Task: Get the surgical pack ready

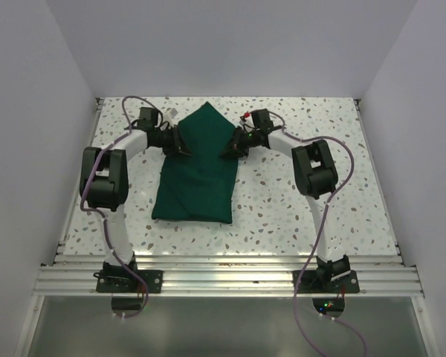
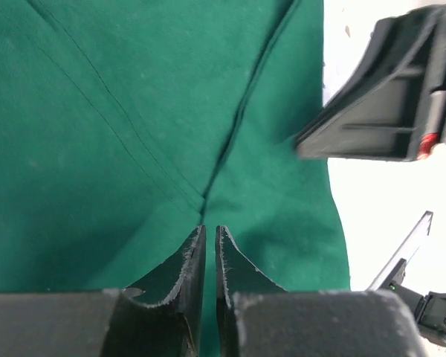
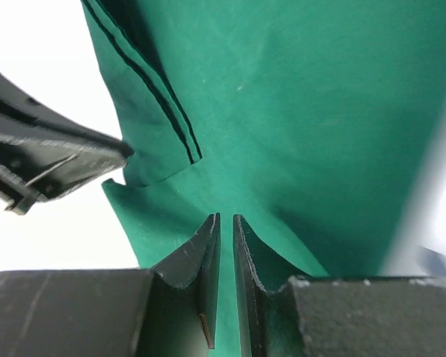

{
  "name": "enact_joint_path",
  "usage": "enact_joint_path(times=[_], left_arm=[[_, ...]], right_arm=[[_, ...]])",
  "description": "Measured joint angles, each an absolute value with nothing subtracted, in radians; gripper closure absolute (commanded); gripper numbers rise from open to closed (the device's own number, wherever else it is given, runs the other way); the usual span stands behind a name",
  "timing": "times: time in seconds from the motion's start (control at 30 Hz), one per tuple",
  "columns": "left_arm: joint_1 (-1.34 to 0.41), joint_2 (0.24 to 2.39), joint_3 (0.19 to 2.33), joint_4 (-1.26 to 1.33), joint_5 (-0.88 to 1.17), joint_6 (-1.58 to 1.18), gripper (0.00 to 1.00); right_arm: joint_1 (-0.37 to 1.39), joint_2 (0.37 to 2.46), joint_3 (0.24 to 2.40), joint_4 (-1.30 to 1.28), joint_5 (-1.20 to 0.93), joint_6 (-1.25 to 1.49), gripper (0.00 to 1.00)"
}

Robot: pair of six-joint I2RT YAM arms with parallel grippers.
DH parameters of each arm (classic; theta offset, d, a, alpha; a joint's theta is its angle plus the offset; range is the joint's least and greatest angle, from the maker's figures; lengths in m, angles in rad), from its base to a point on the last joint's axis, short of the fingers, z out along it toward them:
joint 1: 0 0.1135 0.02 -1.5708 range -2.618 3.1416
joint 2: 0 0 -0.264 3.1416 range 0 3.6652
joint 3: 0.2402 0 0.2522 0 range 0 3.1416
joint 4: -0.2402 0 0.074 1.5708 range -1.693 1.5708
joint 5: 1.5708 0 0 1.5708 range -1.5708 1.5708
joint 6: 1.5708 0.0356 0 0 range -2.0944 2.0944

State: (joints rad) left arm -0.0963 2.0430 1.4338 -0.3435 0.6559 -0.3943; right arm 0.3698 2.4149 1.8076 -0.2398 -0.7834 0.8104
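The surgical pack is a dark green cloth bundle lying in the middle of the table, with a pointed flap towards the back. My left gripper sits at the flap's left edge and my right gripper at its right edge, facing each other. In the left wrist view the left gripper has its jaws nearly together, with green cloth in the thin gap. The right wrist view shows the same: the right gripper has its jaws just over the cloth. No instruments show.
The speckled white table is walled in by white panels on the left, right and back. An aluminium rail runs along the near edge by the arm bases. Purple cables loop beside both arms.
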Motion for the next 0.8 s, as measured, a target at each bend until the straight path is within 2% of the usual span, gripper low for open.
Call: enact_joint_path(times=[0.4, 0.8], left_arm=[[-0.035, 2.157, 1.515, -0.383, 0.650, -0.355, 0.88], [0.032, 2.210, 1.515, -0.278, 0.708, -0.445, 0.84]], right_arm=[[0.334, 2.466, 1.805, -0.146, -0.830, 0.840, 0.83], [0.291, 2.538, 1.789, 0.101, -0.850, 1.065, 0.83]])
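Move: The folded green cloth lies beneath both hands. From the left hand, its left edge is about 7 cm to the left and level, some 5 cm below; its far corner is roughly 27 cm ahead and 7 cm to the right. From the right hand, its right edge is about 5 cm to the right and level, some 3 cm below, with the far corner about 27 cm ahead and 8 cm to the left. Leftward about 5 cm and down some 4 cm, the left hand sinks towards the cloth's left edge, then stops sinking and works forward over the fabric, about 4 cm in all. The right hand advances about 5 cm, drops 2 cm and edges right towards the right edge, rolling some 10 degrees and turning clockwise. Both grippers stay nearly shut, their tips close to or touching the cloth. ##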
